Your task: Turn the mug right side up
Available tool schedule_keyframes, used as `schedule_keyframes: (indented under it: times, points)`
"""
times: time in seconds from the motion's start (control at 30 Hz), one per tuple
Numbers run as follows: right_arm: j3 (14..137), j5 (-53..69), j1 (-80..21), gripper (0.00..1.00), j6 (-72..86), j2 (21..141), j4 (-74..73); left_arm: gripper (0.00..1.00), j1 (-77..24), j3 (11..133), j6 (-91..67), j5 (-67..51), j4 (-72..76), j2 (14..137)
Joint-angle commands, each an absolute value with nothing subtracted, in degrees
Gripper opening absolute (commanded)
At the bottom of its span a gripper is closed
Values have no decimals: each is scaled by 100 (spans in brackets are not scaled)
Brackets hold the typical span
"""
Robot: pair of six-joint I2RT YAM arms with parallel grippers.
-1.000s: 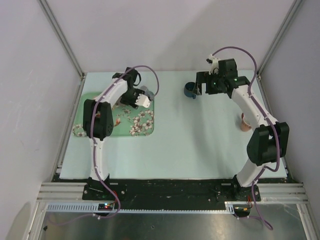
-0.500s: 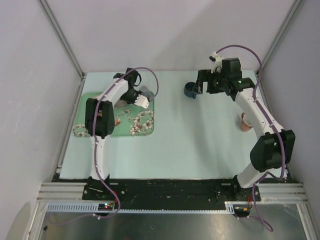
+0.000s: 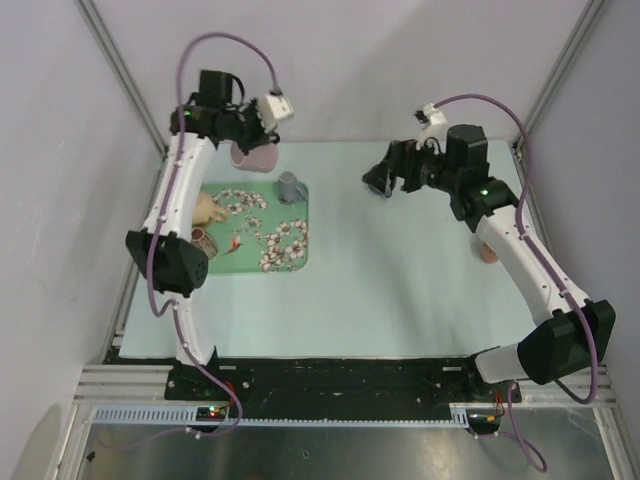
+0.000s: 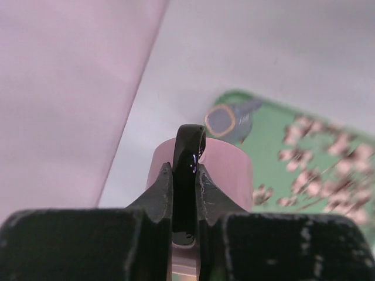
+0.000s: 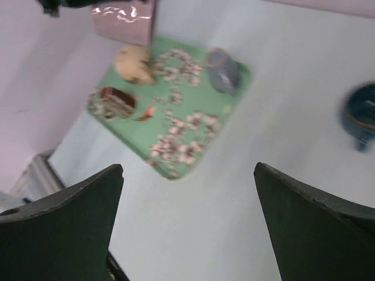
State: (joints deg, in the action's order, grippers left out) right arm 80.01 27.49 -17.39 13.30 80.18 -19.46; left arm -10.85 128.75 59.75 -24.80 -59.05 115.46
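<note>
My left gripper is shut on the black handle of a pink mug. In the top view the mug hangs in the air over the far left corner of the table, just beyond the green tray. It also shows at the top of the right wrist view. I cannot tell which way its mouth faces. My right gripper is open and empty, raised above the table's far middle.
The floral tray holds a small grey cup, a beige object and a brown object. A dark blue cup sits on the table near my right gripper. A small pink cup stands at the right edge.
My left arm has risen from the tray with the pink mug held by its handle and swung to the far left. My right arm has lifted and stretched out.
</note>
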Motion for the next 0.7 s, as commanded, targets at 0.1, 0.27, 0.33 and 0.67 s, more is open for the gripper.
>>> schedule_keyframes:
  times: [0.1, 0.27, 0.33, 0.67]
  points:
    - [7893, 3701, -2551, 99, 2826, 8274, 1135, 0, -991, 13856, 1572, -4409, -5624, 10700]
    - [8042, 3917, -2778, 99, 3982, 8831, 2691, 0, -1136, 13651, 830, -4883, -5563, 10319]
    - [8205, 4031, -2894, 99, 4228, 9087, 2918, 0, -1178, 13643, 625, -4993, -5524, 10253]
    - [9091, 4750, -3353, 56, 5045, 10085, 3406, 0, -1331, 13682, 119, -5314, -5237, 10149]
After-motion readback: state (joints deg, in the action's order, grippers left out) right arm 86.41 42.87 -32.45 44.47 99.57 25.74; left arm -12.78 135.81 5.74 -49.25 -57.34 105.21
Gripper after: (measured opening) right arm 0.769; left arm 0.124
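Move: The pink mug, already held by its handle in my left fingers, has its body about 5 cm below and 2 cm left of my left hand, 1 cm back. From my right hand it lies some 31 cm left, 11 cm ahead and 9 cm lower. My left hand takes it towards the right gripper, roughly 29 cm right, 12 cm back and 5 cm higher. Down on the tray the grey mug is 5 cm ahead and 5 cm right of my left hand, about 23 cm below. My left hand keeps its grip on the handle and lifts the pink mug about 15 cm while drawing back and to the right, rolling its left side down. My wide-open right hand sweeps some 18 cm left and a little up to meet it, twisting counter-clockwise with its left side rising, then starts closing with its fingers astride the mug's wall at the mouth. ##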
